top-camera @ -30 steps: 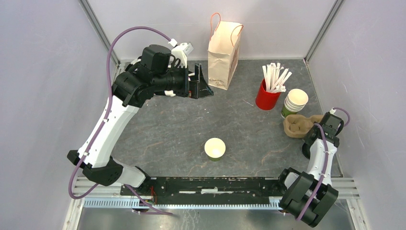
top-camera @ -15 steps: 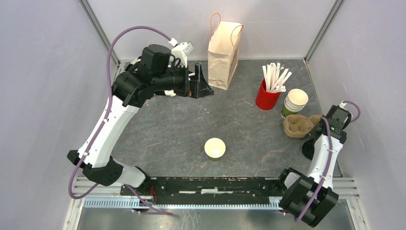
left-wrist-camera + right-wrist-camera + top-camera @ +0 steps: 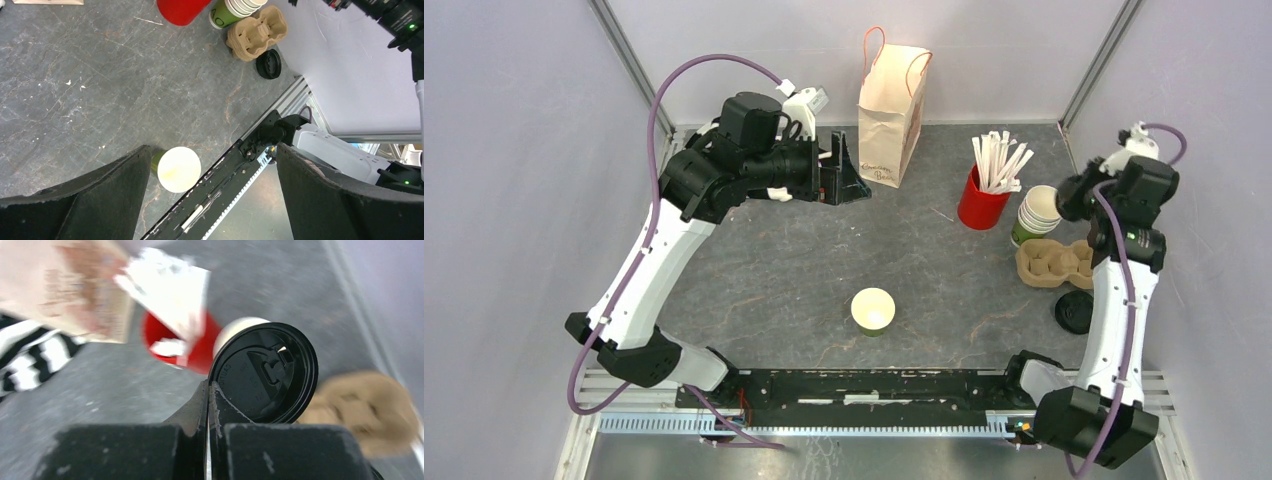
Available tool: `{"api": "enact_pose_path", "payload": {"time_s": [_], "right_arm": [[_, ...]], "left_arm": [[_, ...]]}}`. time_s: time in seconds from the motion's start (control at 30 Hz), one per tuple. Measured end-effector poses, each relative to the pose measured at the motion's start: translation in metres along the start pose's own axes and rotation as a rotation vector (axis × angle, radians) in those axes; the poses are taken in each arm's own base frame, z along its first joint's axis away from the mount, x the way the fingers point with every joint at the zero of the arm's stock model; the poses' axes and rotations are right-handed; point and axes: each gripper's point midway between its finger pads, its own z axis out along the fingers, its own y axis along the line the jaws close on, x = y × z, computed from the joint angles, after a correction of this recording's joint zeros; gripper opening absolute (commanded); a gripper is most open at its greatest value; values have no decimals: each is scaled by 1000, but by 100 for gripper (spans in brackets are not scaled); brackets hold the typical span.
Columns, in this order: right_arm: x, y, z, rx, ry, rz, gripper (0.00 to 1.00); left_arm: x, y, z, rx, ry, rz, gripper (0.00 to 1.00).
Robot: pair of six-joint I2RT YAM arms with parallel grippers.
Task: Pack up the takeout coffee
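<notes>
One takeout coffee cup (image 3: 873, 310), green with a cream inside and no lid on it, stands at the table's middle front; the left wrist view shows it (image 3: 178, 169) beside the left finger. My right gripper (image 3: 1072, 200) is raised at the right, by the stacked cups, and is shut on the rim of a round black lid (image 3: 265, 372); its fingertips (image 3: 209, 385) are pressed together. A second black lid (image 3: 1074, 310) lies flat on the table at the right. My left gripper (image 3: 839, 180) hangs open and holds nothing, at the back left beside the paper bag.
A paper bag (image 3: 892, 100) with orange handles stands at the back centre. A red cup of white sticks (image 3: 981, 205), stacked lidless cups (image 3: 1039, 212) and a brown pulp cup carrier (image 3: 1054, 262) crowd the right side. The metal rail (image 3: 874, 385) runs along the front edge.
My right arm has lifted from low at the right front up and back toward the stacked cups, carrying a black lid. The left arm has not moved.
</notes>
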Motion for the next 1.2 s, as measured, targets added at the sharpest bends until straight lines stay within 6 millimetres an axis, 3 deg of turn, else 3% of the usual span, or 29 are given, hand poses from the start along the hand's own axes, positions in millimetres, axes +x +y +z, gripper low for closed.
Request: {"api": "enact_pose_path", "payload": {"time_s": [0.07, 0.1, 0.2, 0.37, 0.5, 0.67, 0.87, 1.0, 1.2], "right_arm": [[-15, 46, 1, -187, -26, -17, 0], [-18, 55, 1, -223, -30, -19, 0], [-22, 110, -5, -443, -24, -15, 0], [-5, 194, -37, -785, 43, 24, 0], [29, 245, -71, -1013, 143, 121, 0], [54, 287, -110, -1196, 283, 294, 0], [35, 319, -162, -1389, 305, 414, 0], [24, 328, -173, -1442, 307, 470, 0], [21, 333, -174, -1457, 335, 522, 0]], "left_arm": [[0, 1, 2, -4, 2, -2, 99], [0, 2, 3, -8, 2, -3, 99], [-3, 5, 6, -26, -12, -33, 99], [0, 13, 9, -47, -63, -106, 99], [14, 17, 5, -35, -97, -197, 99], [18, 10, 5, 56, -174, -357, 99], [5, 2, 16, 194, -263, -555, 98], [4, 1, 21, 269, -294, -666, 100], [-15, -13, 15, 373, -348, -688, 100]]}}
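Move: The right hand holds the black lid pinched by its edge, about 25 cm above the table; the open left gripper it heads for is some 40 cm to its left, 7 cm back and 14 cm higher. Below the right hand stand the cup stack (6 cm ahead, 2 cm left), the red straw cup (9 cm ahead, 13 cm left) and the carton tray (2 cm back, 4 cm right). From the left hand the lid is about 40 cm right, 8 cm ahead and 14 cm below. Keeping the lid's edge pinched, the right hand sweeps fast to the left, some 34 cm, rising about 15 cm and ending slightly back, while its fingers swing round from forward-down to point left at the left gripper. The left hand stays nearly in place, fingers wide open, and tilts about 45 degrees until they point level towards the lid, easing a couple of centimetres right. ##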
